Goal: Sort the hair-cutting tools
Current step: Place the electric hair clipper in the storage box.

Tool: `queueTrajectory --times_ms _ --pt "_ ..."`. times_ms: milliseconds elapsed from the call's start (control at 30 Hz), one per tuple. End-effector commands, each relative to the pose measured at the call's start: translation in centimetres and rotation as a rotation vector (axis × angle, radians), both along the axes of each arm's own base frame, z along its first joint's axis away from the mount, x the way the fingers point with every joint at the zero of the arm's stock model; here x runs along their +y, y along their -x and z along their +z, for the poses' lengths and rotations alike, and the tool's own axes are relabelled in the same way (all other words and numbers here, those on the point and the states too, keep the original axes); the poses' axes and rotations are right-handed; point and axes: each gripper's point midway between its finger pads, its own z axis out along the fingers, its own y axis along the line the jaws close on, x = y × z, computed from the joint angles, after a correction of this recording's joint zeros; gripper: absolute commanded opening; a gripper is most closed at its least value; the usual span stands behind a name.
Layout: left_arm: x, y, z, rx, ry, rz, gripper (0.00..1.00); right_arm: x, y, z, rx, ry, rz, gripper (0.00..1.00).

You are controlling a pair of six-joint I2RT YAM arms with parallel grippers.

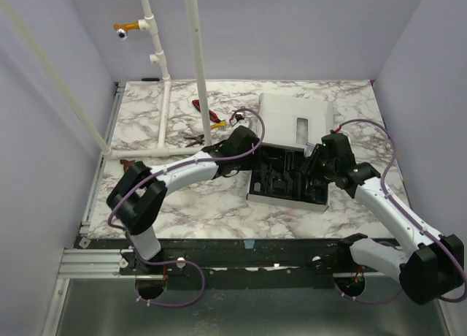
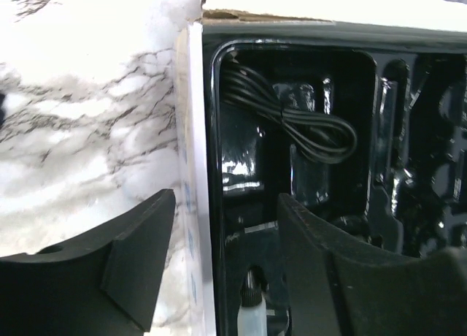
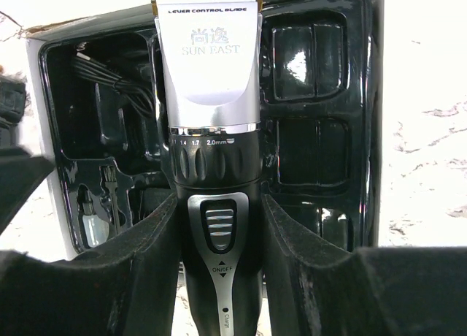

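Observation:
A slim black clipper with a silver blade end (image 3: pixel 211 95) is upright between the fingers of my right gripper (image 3: pixel 219 219), which is shut on its black body just above the black moulded tray (image 3: pixel 321 139). In the top view that gripper (image 1: pixel 315 164) hangs over the tray's right half. My left gripper (image 2: pixel 226 226) is open and holds nothing. It straddles the tray's left rim (image 2: pixel 211 131), at the tray's left end (image 1: pixel 252 150). A coiled black cable (image 2: pixel 306 128) lies in the compartment ahead, with a small clear bottle (image 2: pixel 252 318) below it.
The tray sits in a white box whose lid (image 1: pixel 295 120) lies open behind it. Red- and yellow-handled hand tools (image 1: pixel 208 117) lie at the back by a white pipe frame (image 1: pixel 197 58). A small reddish-brown piece (image 1: pixel 125 163) is at the left edge.

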Motion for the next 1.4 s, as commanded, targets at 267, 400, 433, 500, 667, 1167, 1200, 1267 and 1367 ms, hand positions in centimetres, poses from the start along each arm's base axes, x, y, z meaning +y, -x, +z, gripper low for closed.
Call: queueTrajectory --times_ms 267,400,433,500,667,1167,1200,1267,1367 --pt "5.2 6.8 2.8 -0.051 0.079 0.026 0.64 1.2 -2.7 0.4 -0.016 0.109 0.048 0.01" --pt "6.4 8.1 2.8 -0.071 0.107 0.038 0.64 2.2 -3.0 -0.8 0.004 0.134 0.046 0.01" --pt "6.7 8.4 2.8 -0.075 0.109 0.041 0.64 2.4 -3.0 -1.3 0.010 0.141 0.043 0.01" --pt "7.3 8.7 2.7 -0.070 0.106 0.056 0.64 2.7 -3.0 -2.2 0.021 0.153 0.035 0.01" --pt "8.5 9.4 2.1 -0.061 0.081 0.078 0.64 2.0 -3.2 -3.6 0.029 0.178 -0.017 0.01" --pt "9.0 9.7 0.6 -0.033 0.050 0.089 0.64 1.7 -3.5 -6.4 0.069 0.221 -0.031 0.01" --pt "8.9 9.7 0.5 -0.032 0.048 0.087 0.64 1.7 -3.5 -6.3 0.068 0.218 -0.030 0.01" --pt "8.8 9.7 0.4 -0.028 0.045 0.085 0.64 1.8 -3.4 -6.4 0.072 0.217 -0.021 0.01" --pt "8.7 9.7 0.2 -0.024 0.040 0.083 0.64 1.9 -3.3 -6.3 0.072 0.212 -0.015 0.05"
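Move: The right hand already grips the electric hair clipper; its empty well in the storage box lies about 7 cm below, some 3 cm ahead and 2 cm left. The cord is about 7 cm ahead and 10 cm left of this hand, the back-right compartment some 6 cm ahead and 4 cm right, the small bottle 2 cm back and 15 cm left. The open left hand hovers just over the box's left wall, with the well level ahead, roughly 15 cm to its right. Down, with a little forward and left, the right hand carries the electric hair clipper some 6 cm to its well, rolling its left side about 10 degrees lower and keeping its grip. The left hand, fingers still open, draws about 10 cm back and nearly as far left, away from the box's left wall, rising a few centimetres before sinking again. ##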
